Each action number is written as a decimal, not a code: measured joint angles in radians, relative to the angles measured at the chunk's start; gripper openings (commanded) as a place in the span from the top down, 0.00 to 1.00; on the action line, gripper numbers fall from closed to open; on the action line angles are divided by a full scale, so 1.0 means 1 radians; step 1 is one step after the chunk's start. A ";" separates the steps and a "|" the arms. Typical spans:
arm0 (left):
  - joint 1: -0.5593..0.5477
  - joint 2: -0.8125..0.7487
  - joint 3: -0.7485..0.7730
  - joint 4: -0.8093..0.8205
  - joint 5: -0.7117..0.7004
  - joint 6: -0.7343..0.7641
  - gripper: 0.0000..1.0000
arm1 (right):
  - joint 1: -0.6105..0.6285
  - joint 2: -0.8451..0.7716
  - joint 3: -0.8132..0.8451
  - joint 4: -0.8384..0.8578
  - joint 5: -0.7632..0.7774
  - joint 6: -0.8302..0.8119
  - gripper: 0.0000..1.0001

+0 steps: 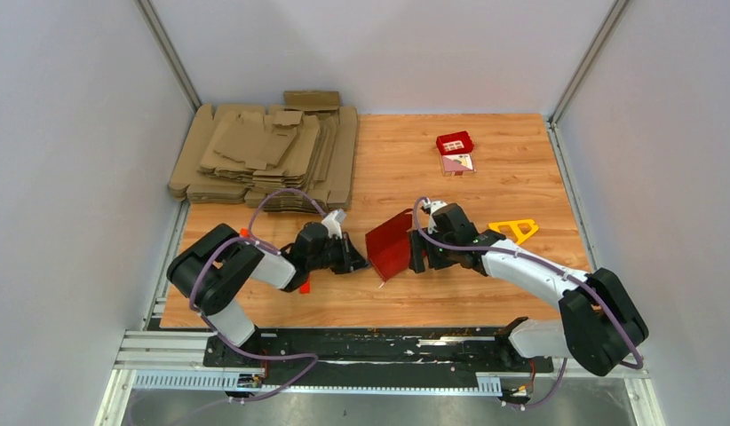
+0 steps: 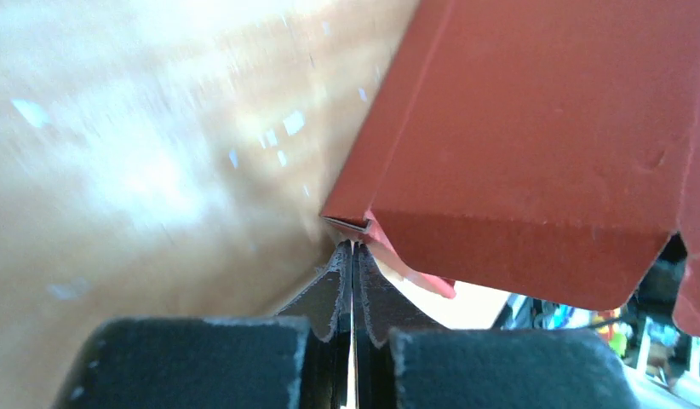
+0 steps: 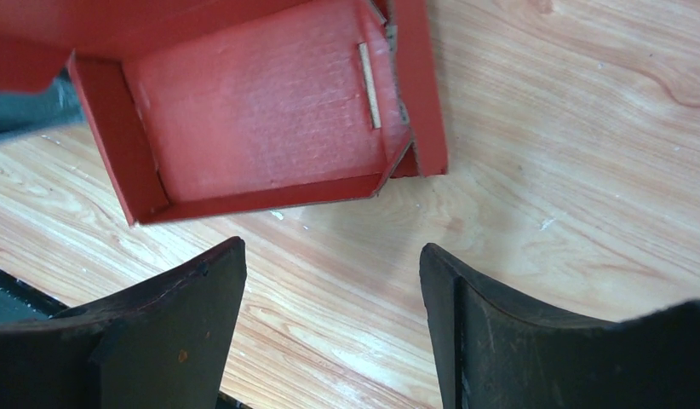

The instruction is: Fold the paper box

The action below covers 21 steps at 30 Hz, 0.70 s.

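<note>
The paper box is bright red card, partly folded, standing tilted on the wooden table between my two grippers. In the left wrist view the paper box fills the upper right, with creased walls and a flap hanging down. My left gripper is shut, its tips meeting right at the box's lower corner with no card visibly between them. From above, the left gripper sits at the box's left edge. My right gripper is open over bare wood, just short of the box's open inside. The right gripper is at the box's right side.
A stack of flat brown cardboard sheets lies at the back left. A small red tile with a window pattern sits at the back right. A yellow triangular piece lies beside the right arm. A red scrap lies under the left arm.
</note>
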 measured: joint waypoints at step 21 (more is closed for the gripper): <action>0.084 -0.335 0.005 -0.366 -0.182 0.226 0.00 | -0.140 -0.041 0.009 0.019 0.014 0.058 0.23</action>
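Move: The red paper box lies close to both hands. From the left hand its middle is about 6 cm to the right, 2 cm ahead and level, its near-left corner at the fingertips; from the right hand it is roughly 6 cm to the left, 1 cm ahead and 2 cm lower. A white paper scrap lies 4 cm back and 3 cm right of the left hand, the small red block 4 cm back and 13 cm left of that hand. Still shut against the box's near-left corner, the left fingertips push forward along that side, the hand travelling about 6 cm; then it draws off to its left, partly back and up, tilting slightly and opening wide clear of the box. The right hand, open throughout, backs off some 4 cm forward and right and rises a little, turning about 10 degrees clockwise. ##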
